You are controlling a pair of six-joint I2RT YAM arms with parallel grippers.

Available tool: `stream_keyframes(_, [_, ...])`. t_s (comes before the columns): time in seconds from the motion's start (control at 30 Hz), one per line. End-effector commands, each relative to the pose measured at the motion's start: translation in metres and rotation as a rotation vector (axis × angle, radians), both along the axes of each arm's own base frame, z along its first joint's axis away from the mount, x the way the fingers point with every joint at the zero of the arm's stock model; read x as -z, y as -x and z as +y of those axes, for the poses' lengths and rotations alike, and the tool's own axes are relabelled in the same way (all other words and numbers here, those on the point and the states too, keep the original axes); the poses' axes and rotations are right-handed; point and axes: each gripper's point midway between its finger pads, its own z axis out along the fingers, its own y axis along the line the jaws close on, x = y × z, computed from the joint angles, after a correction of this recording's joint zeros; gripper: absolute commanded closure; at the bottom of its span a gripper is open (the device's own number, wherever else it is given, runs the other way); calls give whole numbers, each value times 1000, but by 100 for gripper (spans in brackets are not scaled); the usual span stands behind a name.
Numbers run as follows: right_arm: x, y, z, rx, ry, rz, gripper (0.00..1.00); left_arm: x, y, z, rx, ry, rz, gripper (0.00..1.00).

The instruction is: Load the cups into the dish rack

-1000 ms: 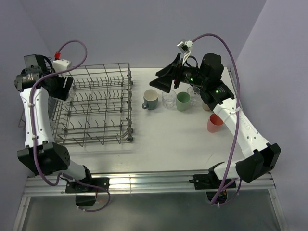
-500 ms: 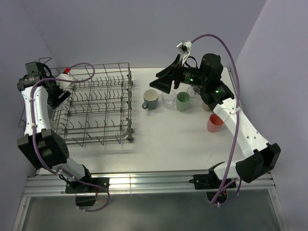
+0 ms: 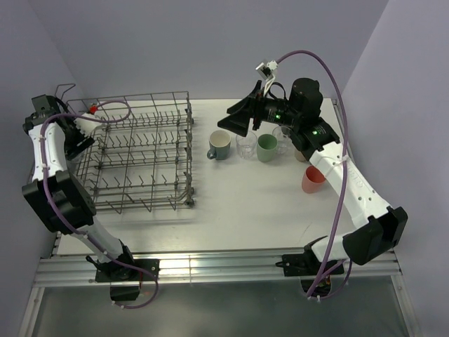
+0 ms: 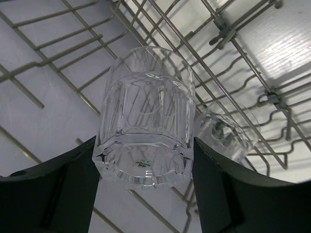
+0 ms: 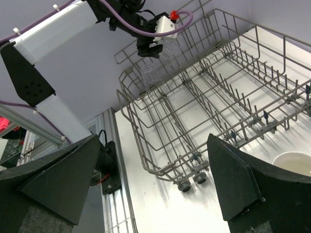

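Observation:
My left gripper (image 4: 146, 170) is shut on a clear cut-glass tumbler (image 4: 146, 121), base toward the camera, held over the wire floor of the dish rack (image 4: 221, 28). A second clear tumbler (image 4: 226, 133) lies in the rack just beyond it. From above, the left gripper (image 3: 81, 137) sits at the left end of the dish rack (image 3: 188, 126). My right gripper (image 3: 237, 121) hangs open and holds nothing, above a row of cups: a grey-blue mug (image 3: 219, 144), a clear glass (image 3: 246, 145) and a green mug (image 3: 266, 147).
Another clear glass (image 3: 284, 137) stands behind the green mug, and a coral cup (image 3: 313, 180) stands apart at the right. The right wrist view looks across the rack (image 5: 209, 92) to the left arm (image 5: 53, 34), with a pale mug rim (image 5: 291, 162) at its lower right.
The left arm has swung outward to the rack's left end, carrying the tumbler. The right arm has barely moved.

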Motion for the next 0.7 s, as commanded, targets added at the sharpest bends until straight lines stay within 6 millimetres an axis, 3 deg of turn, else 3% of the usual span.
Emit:
stream_keyframes(0.0, [-7,-1,1,-5,-5,-35,1,-3,-16,10,48,-46,-45,100])
stream_keyframes(0.43, [-1,-1,0,-2,4,-29,1,36,-12,21,31,-46,51,100])
stream_keyframes(0.67, [-1,-2,1,0,5,-32,1,55,4,23,11,-44,130,100])
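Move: The left hand, already holding a clear glass, is over the rack's left edge; the free spot there lies about 3 cm ahead, 2 cm left and 11 cm below. The placed glass stands about 5 cm back, 2 cm right and 9 cm below the hand. From the idle right hand that spot is about 62 cm left, 5 cm ahead and some 33 cm lower. The left hand lowers its held glass about 5 cm towards the rack's left row, edging left, grip kept. ##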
